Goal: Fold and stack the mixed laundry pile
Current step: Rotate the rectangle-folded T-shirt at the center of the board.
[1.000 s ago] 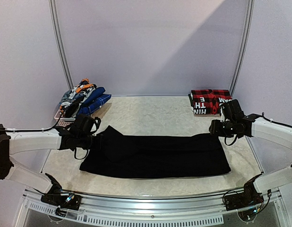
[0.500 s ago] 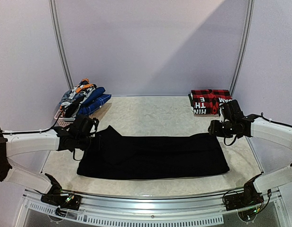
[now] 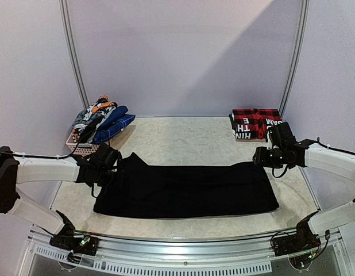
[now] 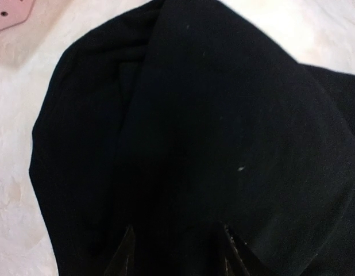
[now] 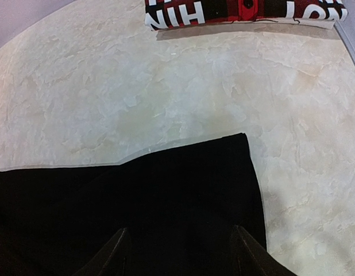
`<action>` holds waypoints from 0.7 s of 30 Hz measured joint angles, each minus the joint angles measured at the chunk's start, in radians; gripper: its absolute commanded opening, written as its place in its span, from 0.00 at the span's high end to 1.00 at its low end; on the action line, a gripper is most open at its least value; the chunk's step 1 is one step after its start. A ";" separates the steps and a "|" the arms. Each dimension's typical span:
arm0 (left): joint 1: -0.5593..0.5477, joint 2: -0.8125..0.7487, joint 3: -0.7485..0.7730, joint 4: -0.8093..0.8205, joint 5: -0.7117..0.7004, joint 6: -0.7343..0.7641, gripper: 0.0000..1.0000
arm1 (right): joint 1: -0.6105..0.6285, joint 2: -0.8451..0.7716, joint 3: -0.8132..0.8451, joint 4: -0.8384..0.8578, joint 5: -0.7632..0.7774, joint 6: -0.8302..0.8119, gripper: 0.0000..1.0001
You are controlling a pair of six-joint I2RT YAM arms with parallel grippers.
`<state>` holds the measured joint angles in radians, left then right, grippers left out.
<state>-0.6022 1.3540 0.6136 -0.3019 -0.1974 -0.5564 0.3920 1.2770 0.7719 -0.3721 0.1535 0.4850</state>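
Note:
The large black trousers lie folded in a long band across the middle of the table. My left gripper hovers over their bunched left end, and in the left wrist view my left gripper stands open with the black cloth below it. My right gripper is over the far right corner; in the right wrist view my right gripper is open above that corner, holding nothing. The rest of the mixed laundry pile, with blue, grey and orange pieces, sits at the back left.
A pale lattice basket holds the pile at the back left; its corner shows in the left wrist view. A folded red-and-black plaid garment with white letters lies at the back right, also seen as a garment ahead of the right wrist.
My left gripper has opened and let go of the trousers' left end, which has settled onto the table. The left arm shifted slightly down. The right arm has not moved.

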 measured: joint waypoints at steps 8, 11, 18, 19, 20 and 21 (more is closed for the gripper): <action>0.000 -0.018 -0.001 -0.037 0.009 -0.007 1.00 | 0.000 0.010 0.000 0.001 -0.006 0.000 0.41; -0.001 -0.025 -0.001 -0.039 0.009 -0.018 1.00 | 0.000 0.015 0.000 0.001 -0.008 0.000 0.41; -0.003 -0.081 0.008 -0.101 -0.002 -0.023 1.00 | 0.000 0.015 -0.002 0.006 -0.013 0.000 0.41; -0.006 -0.091 0.016 -0.124 -0.008 -0.024 1.00 | 0.000 0.015 -0.002 0.007 -0.014 0.000 0.41; -0.008 -0.099 0.023 -0.140 -0.013 -0.025 1.00 | 0.000 0.015 -0.003 0.008 -0.017 0.000 0.41; -0.011 -0.109 0.032 -0.161 -0.020 -0.028 1.00 | 0.000 0.015 -0.006 0.010 -0.018 0.000 0.41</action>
<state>-0.6128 1.2449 0.6453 -0.4629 -0.2173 -0.5846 0.3920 1.2919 0.7662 -0.3626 0.1352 0.4850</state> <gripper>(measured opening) 0.015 0.591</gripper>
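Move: The T-shirt's middle lies about 23 cm to the left hand's right and 5 cm back, some 2 cm below; this hand hovers low over its left end. The shirt's far-left peak is roughly 10 cm ahead and 6 cm to the right, the laundry basket about 17 cm ahead and 9 cm to the left. From the right hand the shirt's middle is some 23 cm left, 10 cm back and 9 cm below. The left hand shuts its half-open fingers over the T-shirt's left end, then rises about 2 cm, easing back. ##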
